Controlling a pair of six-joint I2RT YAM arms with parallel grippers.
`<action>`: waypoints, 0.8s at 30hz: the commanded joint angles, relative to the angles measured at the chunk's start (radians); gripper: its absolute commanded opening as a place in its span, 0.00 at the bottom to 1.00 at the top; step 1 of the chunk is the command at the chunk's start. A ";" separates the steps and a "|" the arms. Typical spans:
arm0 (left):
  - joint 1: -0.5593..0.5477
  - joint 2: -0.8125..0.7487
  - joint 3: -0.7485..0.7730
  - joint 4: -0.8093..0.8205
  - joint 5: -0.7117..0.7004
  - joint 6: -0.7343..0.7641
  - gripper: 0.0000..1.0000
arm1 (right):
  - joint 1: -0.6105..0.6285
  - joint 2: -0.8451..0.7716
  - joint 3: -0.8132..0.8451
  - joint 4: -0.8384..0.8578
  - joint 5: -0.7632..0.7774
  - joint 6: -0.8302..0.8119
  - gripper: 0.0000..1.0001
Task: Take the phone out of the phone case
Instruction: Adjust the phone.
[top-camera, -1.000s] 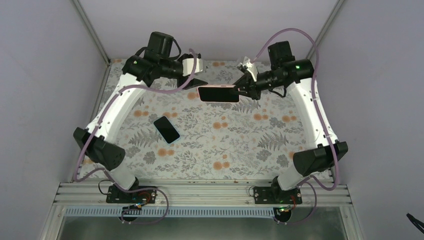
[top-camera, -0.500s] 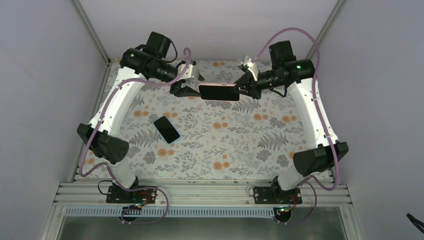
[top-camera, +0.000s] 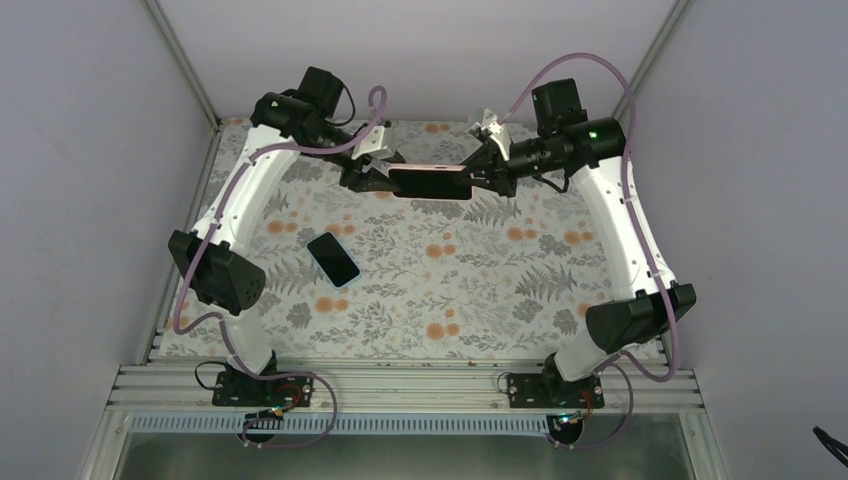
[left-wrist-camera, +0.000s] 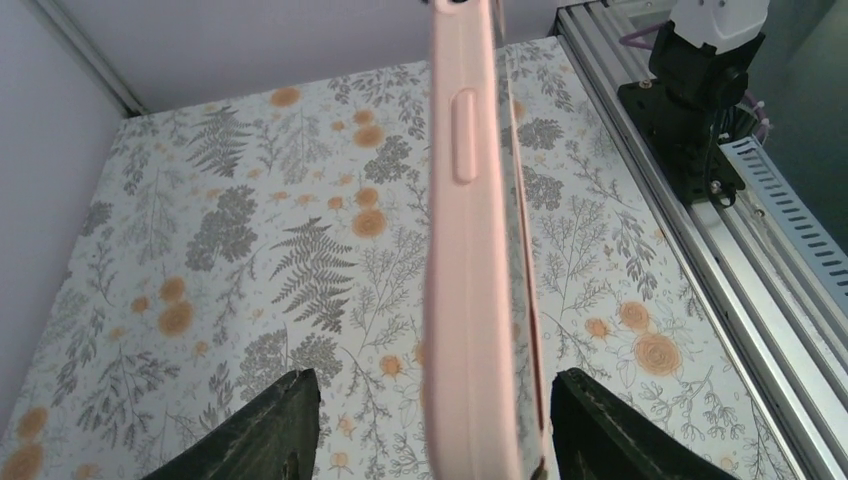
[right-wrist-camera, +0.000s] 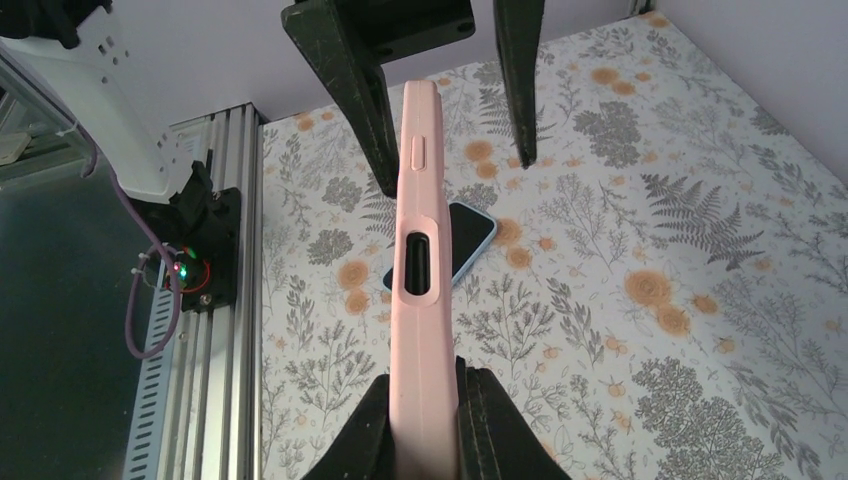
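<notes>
The pink phone case (top-camera: 432, 182) hangs in the air over the far middle of the table, lying lengthwise between the two arms. My right gripper (right-wrist-camera: 425, 378) is shut on its right end, fingers pressed on both flat sides. My left gripper (left-wrist-camera: 430, 376) is open and straddles the other end of the case (left-wrist-camera: 470, 250), with a gap on each side and no touch. A phone (top-camera: 333, 259) with a dark screen and pale blue edge lies flat on the table, left of centre; the right wrist view shows it (right-wrist-camera: 470, 232) behind the case (right-wrist-camera: 420, 300).
The floral table cover (top-camera: 480, 290) spreads under both arms. Grey walls close in the left, right and far sides. An aluminium rail (top-camera: 400, 385) with both arm bases runs along the near edge.
My left gripper has moved to the front and down at the left end of the case. The right gripper with the case has shifted slightly left and further back. The phone on the table has not moved.
</notes>
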 joint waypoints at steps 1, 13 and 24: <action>0.001 0.010 0.050 -0.035 0.074 0.018 0.52 | 0.008 -0.015 0.031 0.086 -0.070 0.039 0.03; -0.002 -0.031 -0.006 -0.036 0.138 0.030 0.02 | 0.011 -0.008 0.033 0.166 -0.077 0.096 0.03; -0.001 -0.067 0.011 -0.036 0.157 0.042 0.02 | 0.013 -0.028 0.009 0.050 0.000 0.002 0.88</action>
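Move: The pink phone case, phone still inside, hangs between the hands on edge. Its middle is about 6 cm to the right of the left hand, roughly level with it, with the open left fingers around its left end. The right hand already grips its right end, with the middle about 6 cm to the left and 1 cm lower. The blue-edged phone lies on the table about 12 cm left, 1 cm back and 31 cm below the left hand. Left hand pinches the case's left end, easing about 2 cm back and up; right fingers then open wide. ##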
